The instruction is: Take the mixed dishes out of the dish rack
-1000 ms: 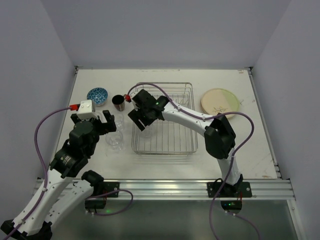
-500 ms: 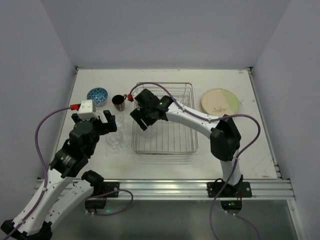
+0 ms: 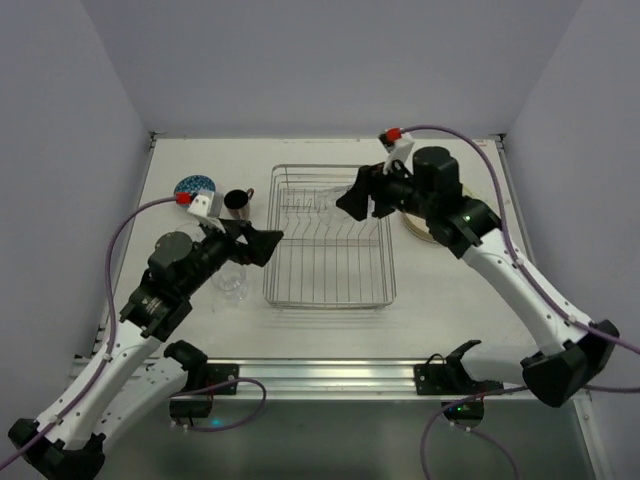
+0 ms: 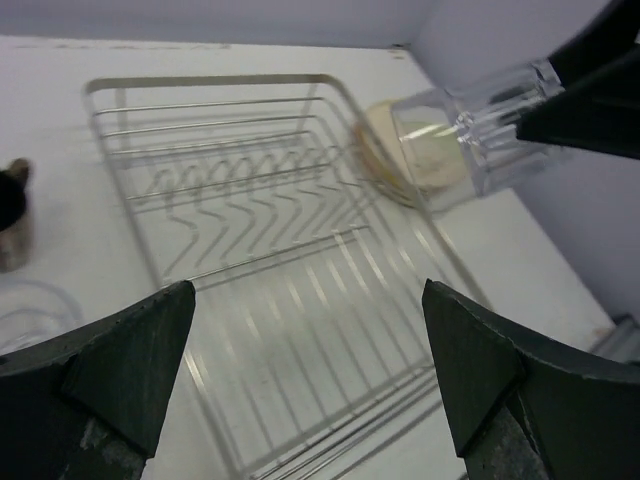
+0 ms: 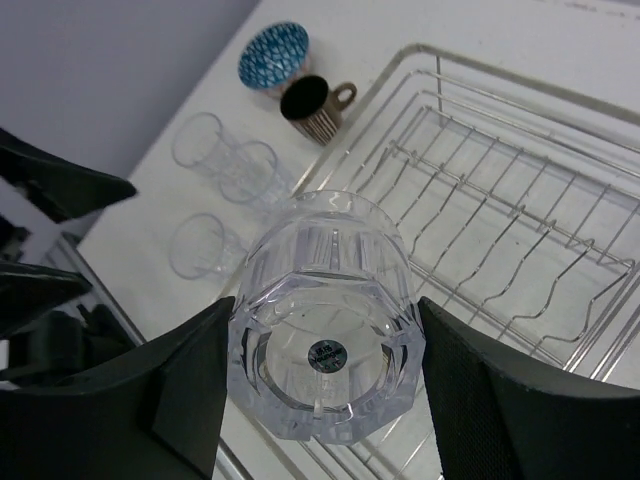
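My right gripper [image 5: 325, 345] is shut on a clear faceted glass [image 5: 322, 318], held base toward the camera above the dish rack [image 5: 505, 215]. From above, that gripper [image 3: 353, 198] hangs over the rack's [image 3: 330, 290] back right part. My left gripper [image 3: 262, 240] is open at the rack's left rim with nothing between its fingers [image 4: 135, 345]; in its view the held glass [image 4: 470, 140] floats at the upper right. On the table left of the rack stand three clear glasses [image 5: 198, 138] [image 5: 250, 170] [image 5: 198, 245], a dark striped mug [image 5: 312, 108] and a blue-patterned bowl [image 5: 274, 55].
A pale-green plate [image 3: 445, 212] lies right of the rack, partly under my right arm. White walls close in the table at the back and both sides. The mug [image 3: 237, 203] and bowl [image 3: 195, 186] sit near the rack's back left corner.
My right arm has lifted the glass out of the rack's left side and carried it up toward the back right. My left gripper has swung right, up to the rack's left rim.
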You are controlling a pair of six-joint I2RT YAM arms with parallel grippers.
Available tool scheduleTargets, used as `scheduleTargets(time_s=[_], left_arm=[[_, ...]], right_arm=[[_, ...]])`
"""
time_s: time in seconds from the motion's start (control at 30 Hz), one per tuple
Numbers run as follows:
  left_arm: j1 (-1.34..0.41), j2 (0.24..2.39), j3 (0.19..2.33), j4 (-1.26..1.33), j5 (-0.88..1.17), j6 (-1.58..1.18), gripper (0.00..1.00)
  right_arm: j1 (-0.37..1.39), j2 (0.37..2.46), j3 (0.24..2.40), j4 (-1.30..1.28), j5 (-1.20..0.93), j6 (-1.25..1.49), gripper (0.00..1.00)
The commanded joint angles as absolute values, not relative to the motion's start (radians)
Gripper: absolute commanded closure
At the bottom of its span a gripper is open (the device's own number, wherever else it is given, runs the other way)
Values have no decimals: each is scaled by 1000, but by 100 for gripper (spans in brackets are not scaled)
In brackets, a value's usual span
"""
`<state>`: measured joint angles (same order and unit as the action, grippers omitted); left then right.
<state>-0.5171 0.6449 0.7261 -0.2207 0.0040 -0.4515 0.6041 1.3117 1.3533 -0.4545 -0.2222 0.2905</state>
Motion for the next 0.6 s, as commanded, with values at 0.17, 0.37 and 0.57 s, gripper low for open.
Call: scheduleTargets(time_s=[0.17, 0.37, 0.57], left_arm=[[-512, 811, 664, 617, 643, -730, 0], [-531, 943, 657, 975, 758, -908, 3], [-592, 977, 655, 1101, 796, -946, 24]], right_arm=[[508, 1040, 1230, -137, -667, 449, 100], [500, 970, 1141, 87, -845, 525, 100], [495, 986, 1131, 140, -856, 554, 100]])
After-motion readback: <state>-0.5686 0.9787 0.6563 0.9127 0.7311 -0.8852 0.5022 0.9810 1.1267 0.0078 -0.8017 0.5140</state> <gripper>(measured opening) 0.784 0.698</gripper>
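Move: The clear glass, held in the right hand's fingers, lies about 10 cm ahead of the open left hand and some 16 cm to its right, at nearly its height. From the right hand, that empty left gripper is about 8 cm back and 20 cm left, slightly lower; the rack's middle is roughly 6 cm back, 6 cm left and 26 cm below. The mug stands about 11 cm ahead, 11 cm left and 23 cm below the left hand. Both hands rise about 11 cm, left swinging right towards the glass, starting to close, right drawing it back. ##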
